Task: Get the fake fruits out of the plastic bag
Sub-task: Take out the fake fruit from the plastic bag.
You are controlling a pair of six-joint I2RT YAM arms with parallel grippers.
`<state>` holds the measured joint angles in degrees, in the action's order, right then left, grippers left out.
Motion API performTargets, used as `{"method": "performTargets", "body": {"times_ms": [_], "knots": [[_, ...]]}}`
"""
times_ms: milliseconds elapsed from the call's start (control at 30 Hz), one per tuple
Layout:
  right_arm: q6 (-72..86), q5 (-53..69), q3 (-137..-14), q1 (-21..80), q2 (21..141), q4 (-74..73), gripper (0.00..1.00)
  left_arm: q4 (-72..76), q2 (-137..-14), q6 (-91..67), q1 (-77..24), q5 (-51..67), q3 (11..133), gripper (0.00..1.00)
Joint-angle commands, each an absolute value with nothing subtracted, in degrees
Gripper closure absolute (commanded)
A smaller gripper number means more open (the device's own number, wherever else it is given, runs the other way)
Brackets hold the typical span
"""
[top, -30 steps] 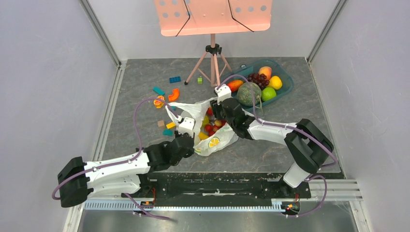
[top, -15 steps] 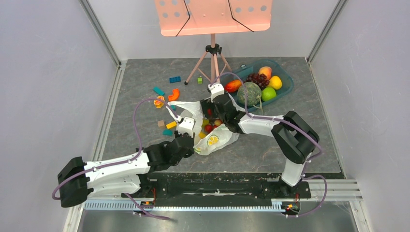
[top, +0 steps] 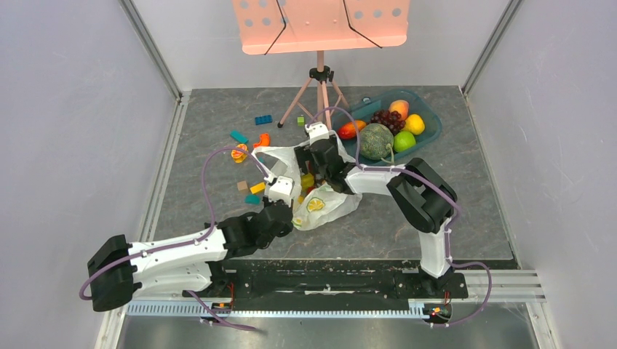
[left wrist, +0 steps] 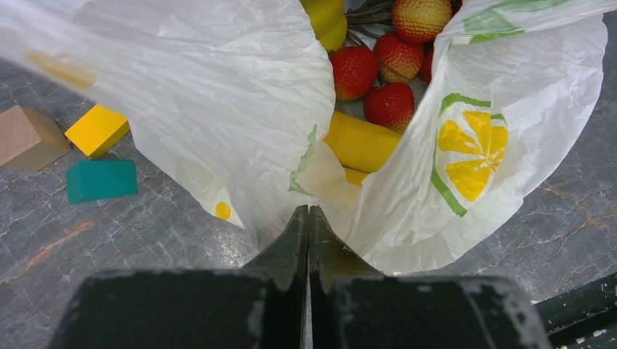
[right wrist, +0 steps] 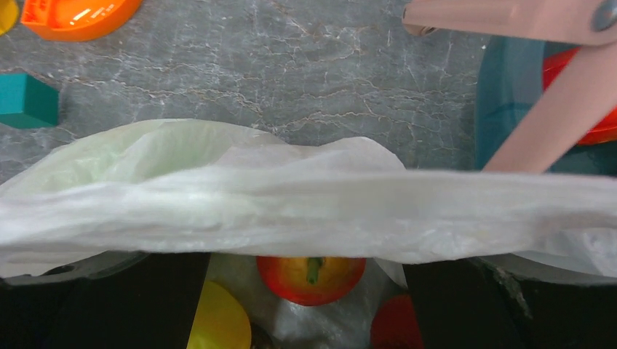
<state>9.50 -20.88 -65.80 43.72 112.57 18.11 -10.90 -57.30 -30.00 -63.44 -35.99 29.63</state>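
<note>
The plastic bag (top: 327, 203) lies crumpled mid-table, white with a lemon print (left wrist: 466, 149). My left gripper (left wrist: 308, 212) is shut on its near edge, film pinched at the tips (top: 285, 212). Inside the bag lie the fake fruits: a yellow banana (left wrist: 360, 142) and a cluster of red strawberries (left wrist: 378, 73). My right gripper (top: 318, 166) sits in the bag's far mouth, open wide. Its dark fingers (right wrist: 109, 305) stand far apart under the bag's rim (right wrist: 305, 211). A red-yellow fruit (right wrist: 311, 278) lies between them, untouched, with a yellow one (right wrist: 218, 320) at its left.
A teal tray (top: 431, 129) at the back right holds a netted melon (top: 375, 140), grapes and other fruit. The pink tripod stand (top: 320, 94) rises just behind the bag. Loose blocks lie to the left: yellow (left wrist: 97, 129), teal (left wrist: 102, 179), tan (left wrist: 25, 137), orange (right wrist: 73, 14).
My right gripper has moved left from beside the tray into the bag's mouth and opened wide. The left gripper has kept its hold in place.
</note>
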Motion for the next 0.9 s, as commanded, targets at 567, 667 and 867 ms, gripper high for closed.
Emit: {"method": "performTargets", "body": {"times_ms": [567,667,867], "knots": [[8.2,-22.2,-65.8,42.4,114.2,21.1,0.44,-9.6,-57.6,-31.2,-62.5,-38.4,28.6,0.98],[7.5,-21.2,-63.8,42.4,111.3,21.2,0.48,-9.8,-57.1,-31.4,-62.5,-38.5,28.6,0.98],[6.5,-18.0,-58.8,42.4,103.2,20.2,0.52,-10.5,-56.4,-31.6,-62.5,-38.5,28.5,0.98]]}}
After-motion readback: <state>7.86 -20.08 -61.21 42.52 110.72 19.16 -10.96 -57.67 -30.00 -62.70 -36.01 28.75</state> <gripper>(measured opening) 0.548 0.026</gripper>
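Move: The red-yellow fruit, deep in the open bag, lies about 1 cm ahead of the right hand, 1 cm to its right and 3 below. The yellow fruit is some 4 cm back and 3 left of that hand, the red berries 6 back and 2 right, both about 4 lower. From the left hand at the bag's rim, the red-yellow fruit lies roughly 15 cm ahead, 7 right and 6 below. The right hand sinks about 2.5 cm, pinches the red-yellow fruit, then draws it back, right and slightly up. ##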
